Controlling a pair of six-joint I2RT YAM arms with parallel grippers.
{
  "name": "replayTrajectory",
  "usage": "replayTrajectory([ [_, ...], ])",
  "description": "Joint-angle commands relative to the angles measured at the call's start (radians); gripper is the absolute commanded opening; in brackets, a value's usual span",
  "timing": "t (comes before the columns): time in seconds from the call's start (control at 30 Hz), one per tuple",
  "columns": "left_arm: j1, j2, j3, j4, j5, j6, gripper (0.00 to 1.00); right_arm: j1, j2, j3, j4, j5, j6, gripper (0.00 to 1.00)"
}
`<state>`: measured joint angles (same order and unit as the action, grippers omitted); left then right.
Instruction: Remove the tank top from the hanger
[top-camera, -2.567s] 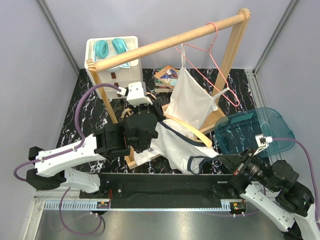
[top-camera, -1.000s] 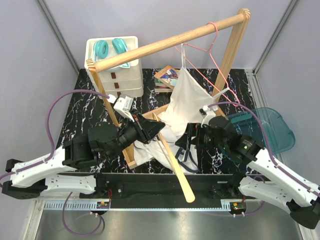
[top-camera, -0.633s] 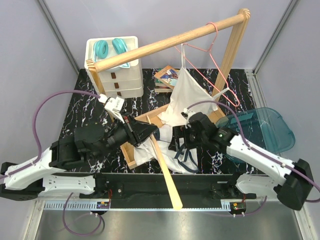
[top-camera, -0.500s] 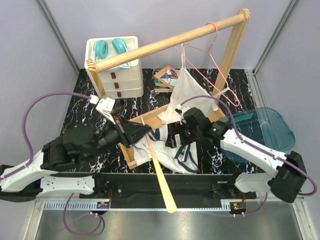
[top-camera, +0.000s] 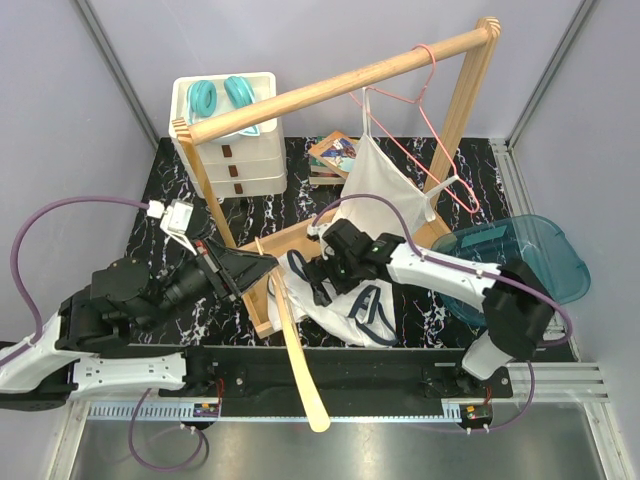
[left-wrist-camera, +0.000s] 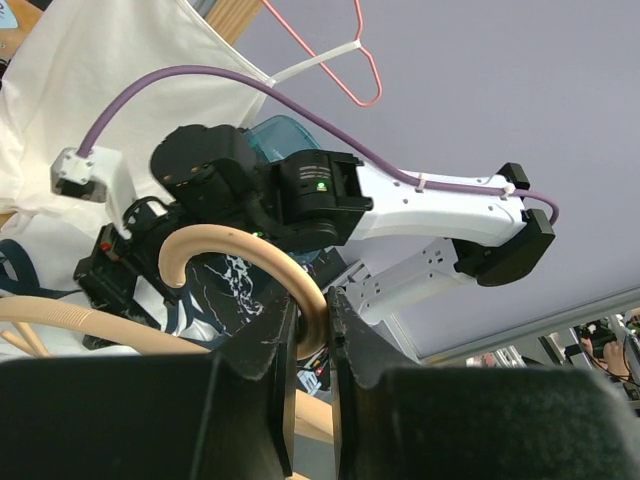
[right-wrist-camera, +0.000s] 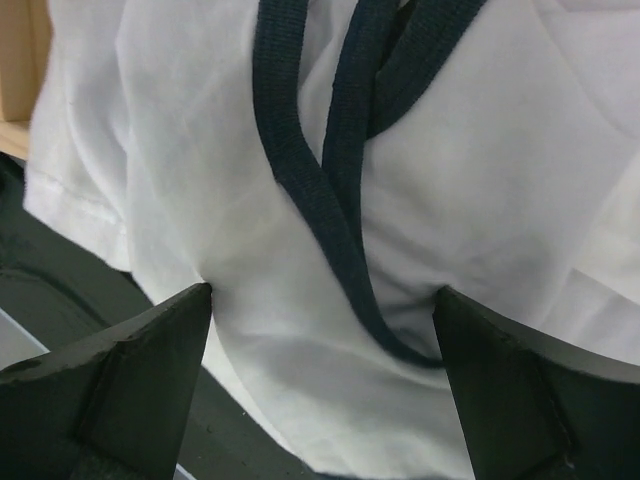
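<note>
The tank top, white with navy trim, lies crumpled on the dark table near the rack's foot. A wooden hanger slants from it toward the near edge, its lower arm bare. My left gripper is shut on the hanger's curved hook, seen pinched between the jaws. My right gripper is open and pressed down on the tank top, one finger either side of a fold with the navy strap between.
A wooden clothes rack spans the table. A pink wire hanger on it carries another white garment. A white drawer unit stands back left, books behind, a teal bin at the right.
My left arm has drawn back to the left with the hanger, whose free end swung left along the near edge. My right arm has reached left onto the tank top, jaws wide.
</note>
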<state>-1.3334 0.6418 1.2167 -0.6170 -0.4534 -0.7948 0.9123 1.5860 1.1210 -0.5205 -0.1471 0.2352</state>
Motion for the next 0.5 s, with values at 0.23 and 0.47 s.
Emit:
replayTrajectory([
  [0.23,-0.001,0.025,0.014,0.026,-0.036,-0.017,0.0,0.026,0.097,0.071,-0.012,0.061,-0.048,0.55],
  [0.47,0.0,0.055,0.049,0.019,-0.056,0.0,0.0,0.027,-0.069,0.079,-0.01,0.101,-0.053,0.13],
])
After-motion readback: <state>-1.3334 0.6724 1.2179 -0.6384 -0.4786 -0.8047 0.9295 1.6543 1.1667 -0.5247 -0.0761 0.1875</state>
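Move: The right hand, wide open, has the tank top's bunched navy trim just below its fingers, some 2 cm down, 1 cm ahead and 1 cm to the left. The rack's left base rail lies about 13 cm to this hand's left, level fore and aft and a little lower; the hanging white cloth is some 14 cm ahead, 8 cm to the right and 12 cm higher. From the left hand, that trim is roughly 10 cm ahead, 8 cm right and 34 cm below. Down by about 2 cm and slightly forward, the right hand sinks onto the tank top while its wide-open fingers close most of the way, pinching the navy trim and the white cloth beside it; it then starts to rise again, by about 1 cm. The left hand keeps its grip on the hanger's hook, easing down about 1 cm. ##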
